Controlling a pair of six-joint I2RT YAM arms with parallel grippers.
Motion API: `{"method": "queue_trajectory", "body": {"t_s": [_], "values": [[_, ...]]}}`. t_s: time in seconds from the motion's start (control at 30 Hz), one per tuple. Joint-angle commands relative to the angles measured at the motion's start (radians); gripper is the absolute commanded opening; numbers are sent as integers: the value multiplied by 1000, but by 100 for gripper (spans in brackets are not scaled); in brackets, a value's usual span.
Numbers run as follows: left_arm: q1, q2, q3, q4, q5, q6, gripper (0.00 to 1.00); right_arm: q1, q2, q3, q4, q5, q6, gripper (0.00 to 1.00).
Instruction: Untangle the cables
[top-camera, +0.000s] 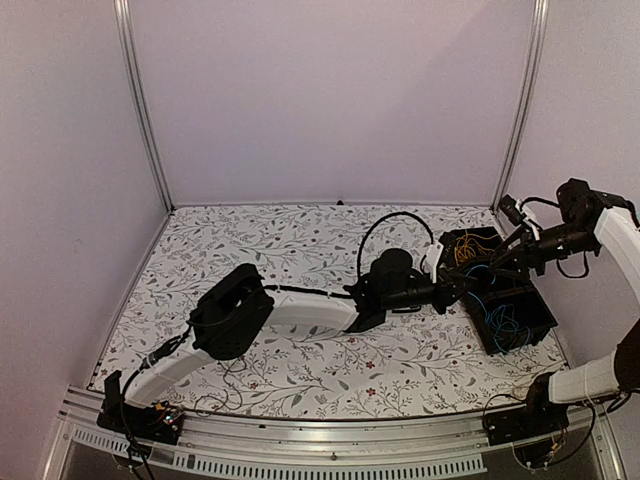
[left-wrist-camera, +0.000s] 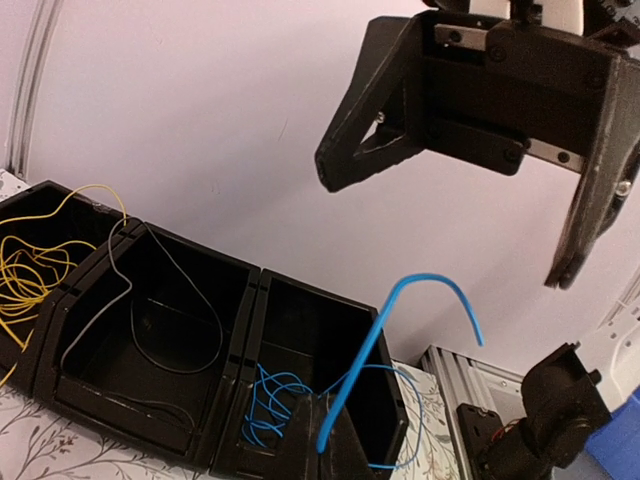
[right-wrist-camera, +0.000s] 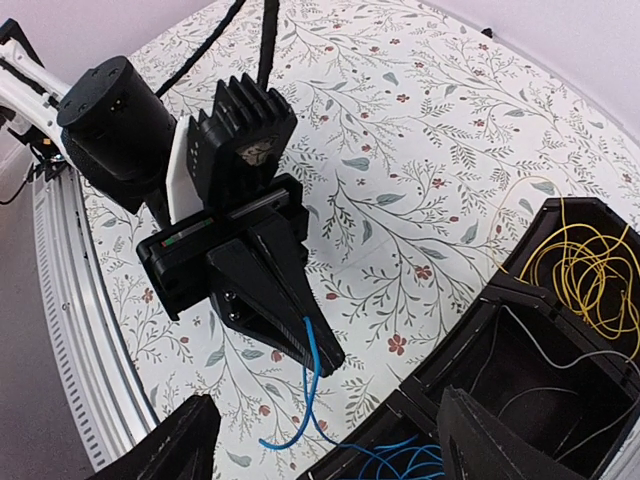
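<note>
The cables lie sorted in a black three-part tray (left-wrist-camera: 250, 330): yellow cables (left-wrist-camera: 30, 270) in one end part, a thin dark wire (left-wrist-camera: 130, 290) in the middle, blue cable loops (left-wrist-camera: 265, 410) in the other end part. My left gripper (left-wrist-camera: 315, 430) is shut on a blue cable (left-wrist-camera: 400, 320), whose free end arcs upward. In the right wrist view the left gripper (right-wrist-camera: 325, 360) pinches that blue cable (right-wrist-camera: 312, 400) just outside the tray (right-wrist-camera: 480, 310). My right gripper (left-wrist-camera: 450, 225) hangs open just above, nothing between its fingers (right-wrist-camera: 185, 445).
The tray (top-camera: 540, 310) sits at the right side of the flower-patterned table (top-camera: 300, 250), close to the right wall. A thick black arm cable (top-camera: 385, 225) loops over the left wrist. An aluminium rail (top-camera: 330, 435) runs along the near edge.
</note>
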Motion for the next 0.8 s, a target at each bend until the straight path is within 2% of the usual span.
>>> {"method": "queue_trajectory", "body": {"t_s": [0.0,0.07,0.13,0.23,0.27,0.37,0.63,0.77], "values": [[-2,6,4,6,14,20,0,41,46,16,43,-46,80,80],[-3,1,1,6,23,29,0,55,63,10,59,-28,99,76],[-5,-5,-5,8,22,36,0,61,78,9,69,-13,114,68],[-7,-13,-18,10,22,46,0,62,101,17,51,-10,116,45],[-8,-16,-22,12,22,50,0,62,107,22,41,-12,113,40],[-7,-21,-32,13,22,56,0,63,124,32,8,-18,102,37],[-9,-29,-43,18,22,62,0,74,153,14,-43,-23,69,39],[-9,-32,-44,21,21,66,0,75,157,10,-47,-21,67,33]]}}
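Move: Just below the right hand, about 3 cm down, 3 cm left and 1 cm forward, lies the short arched free end of the blue cable. That free end sticks out of the shut left fingers, some 3 cm to the right of the left hand, 3 cm above it and 1 cm back. The blue coil in the box's near compartment is about 21 cm below the right hand, 6 cm right and 2 cm back; the box's empty-looking middle compartment lies 9 cm forward, 5 cm right, equally low. Sinking about 3 cm and edging some 2 cm left, the right hand brings its open fingers down around the blue free end; it drifts forward at first, then eases back. Its fingers tip about 10 to 15 degrees steeper and narrow to roughly half their opening, not yet shut. The left hand keeps its pinch on the cable and settles about 1.5 cm lower. ##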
